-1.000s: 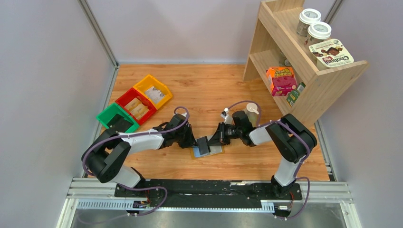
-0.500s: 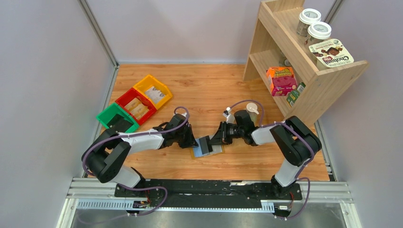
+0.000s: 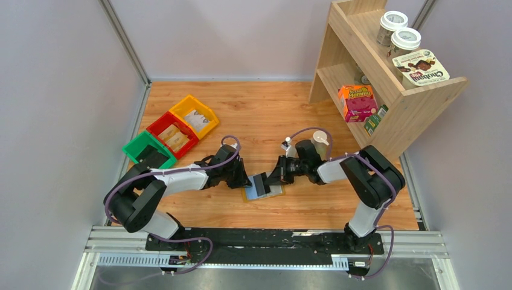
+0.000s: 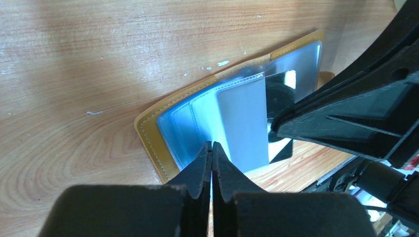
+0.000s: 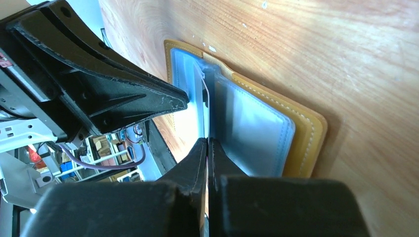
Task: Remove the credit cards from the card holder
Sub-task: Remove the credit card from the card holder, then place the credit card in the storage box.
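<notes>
The mustard-yellow card holder (image 3: 272,193) lies open on the wooden table between the two arms; its pale blue pockets face up (image 4: 185,128). One grey-blue credit card (image 4: 244,118) stands tilted up out of a pocket. My right gripper (image 5: 206,140) is shut on that card's thin edge (image 5: 205,103), reaching in from the right (image 3: 273,179). My left gripper (image 4: 212,145) is shut, its tips pressing on the holder's inner pocket near the left half (image 3: 244,181). The holder's yellow stitched rim (image 5: 309,138) shows beside the right fingers.
Green (image 3: 148,151), red (image 3: 172,134) and yellow (image 3: 194,116) bins with tan packets sit at the left back. A wooden shelf (image 3: 386,90) with boxes and cups stands at the right back. Grey walls close in both sides.
The right gripper shifted slightly to the right and back at the card's edge. The card holder, the card and the left arm stay where they were.
</notes>
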Action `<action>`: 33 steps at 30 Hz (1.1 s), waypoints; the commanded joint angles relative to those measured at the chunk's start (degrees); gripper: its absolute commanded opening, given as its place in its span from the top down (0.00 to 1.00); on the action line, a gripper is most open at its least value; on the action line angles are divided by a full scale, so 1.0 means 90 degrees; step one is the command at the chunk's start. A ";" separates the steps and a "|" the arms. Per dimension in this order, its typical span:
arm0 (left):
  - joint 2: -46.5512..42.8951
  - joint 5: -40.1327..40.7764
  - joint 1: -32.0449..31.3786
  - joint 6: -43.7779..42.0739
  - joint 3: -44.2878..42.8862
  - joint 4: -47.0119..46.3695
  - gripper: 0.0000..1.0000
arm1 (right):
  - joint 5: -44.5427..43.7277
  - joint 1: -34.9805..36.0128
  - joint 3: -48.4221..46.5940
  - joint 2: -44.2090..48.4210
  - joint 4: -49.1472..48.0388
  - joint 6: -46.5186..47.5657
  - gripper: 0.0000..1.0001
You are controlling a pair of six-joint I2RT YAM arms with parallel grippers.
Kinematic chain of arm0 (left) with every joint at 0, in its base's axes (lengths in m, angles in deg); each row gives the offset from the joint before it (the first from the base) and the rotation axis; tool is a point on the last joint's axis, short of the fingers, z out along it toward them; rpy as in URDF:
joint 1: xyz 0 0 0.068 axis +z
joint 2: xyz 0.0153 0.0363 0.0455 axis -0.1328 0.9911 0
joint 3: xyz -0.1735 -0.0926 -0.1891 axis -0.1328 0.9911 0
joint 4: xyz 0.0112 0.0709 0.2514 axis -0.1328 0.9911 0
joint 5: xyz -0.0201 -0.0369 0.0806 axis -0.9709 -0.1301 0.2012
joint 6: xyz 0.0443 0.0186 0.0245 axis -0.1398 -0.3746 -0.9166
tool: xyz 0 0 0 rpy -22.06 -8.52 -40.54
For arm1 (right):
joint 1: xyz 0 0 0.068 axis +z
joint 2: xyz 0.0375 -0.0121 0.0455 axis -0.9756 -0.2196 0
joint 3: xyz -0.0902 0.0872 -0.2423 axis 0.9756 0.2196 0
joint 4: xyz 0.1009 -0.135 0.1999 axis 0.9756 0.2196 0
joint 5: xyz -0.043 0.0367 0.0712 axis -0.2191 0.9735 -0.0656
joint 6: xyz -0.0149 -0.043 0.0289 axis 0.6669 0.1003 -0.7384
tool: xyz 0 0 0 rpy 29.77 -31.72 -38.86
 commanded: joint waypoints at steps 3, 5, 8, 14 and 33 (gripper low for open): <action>0.0197 0.0322 -0.0018 -0.0171 0.0130 0.0627 1.00 | -0.0505 -0.0317 0.0054 0.0851 0.0916 0.0705 1.00; 0.0178 0.0332 -0.0018 -0.0180 0.0120 0.0627 1.00 | -0.0661 -0.0366 0.0015 0.1154 0.1277 0.0910 1.00; 0.0032 0.0351 -0.0018 -0.0171 0.0110 0.0666 1.00 | -0.0983 -0.0376 -0.0092 0.1603 0.1960 0.1320 1.00; -0.0504 0.0644 -0.0008 -0.0453 -0.0376 0.1172 1.00 | -0.1482 -0.0366 -0.0404 0.2667 0.3142 0.2159 1.00; -0.3493 0.0918 0.0207 0.0521 -0.2058 0.3390 0.12 | -0.7894 0.4104 -0.1020 0.4857 0.3126 0.6416 1.00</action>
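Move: The right fingers pinch the edge of the dark card, whose middle lies some 3 cm to their left, level ahead. The open card holder's middle is about 2 cm back, 2 cm left and 2 cm below that hand; the pump bottle stands roughly 8 cm ahead and 15 cm to its right. From the left hand, shut and resting on the holder, the card is about 4 cm right, level ahead and 1 cm above. The right hand keeps its pinch, lifting the card about 15 cm clear and turning; the left rises 20 cm, opening. ##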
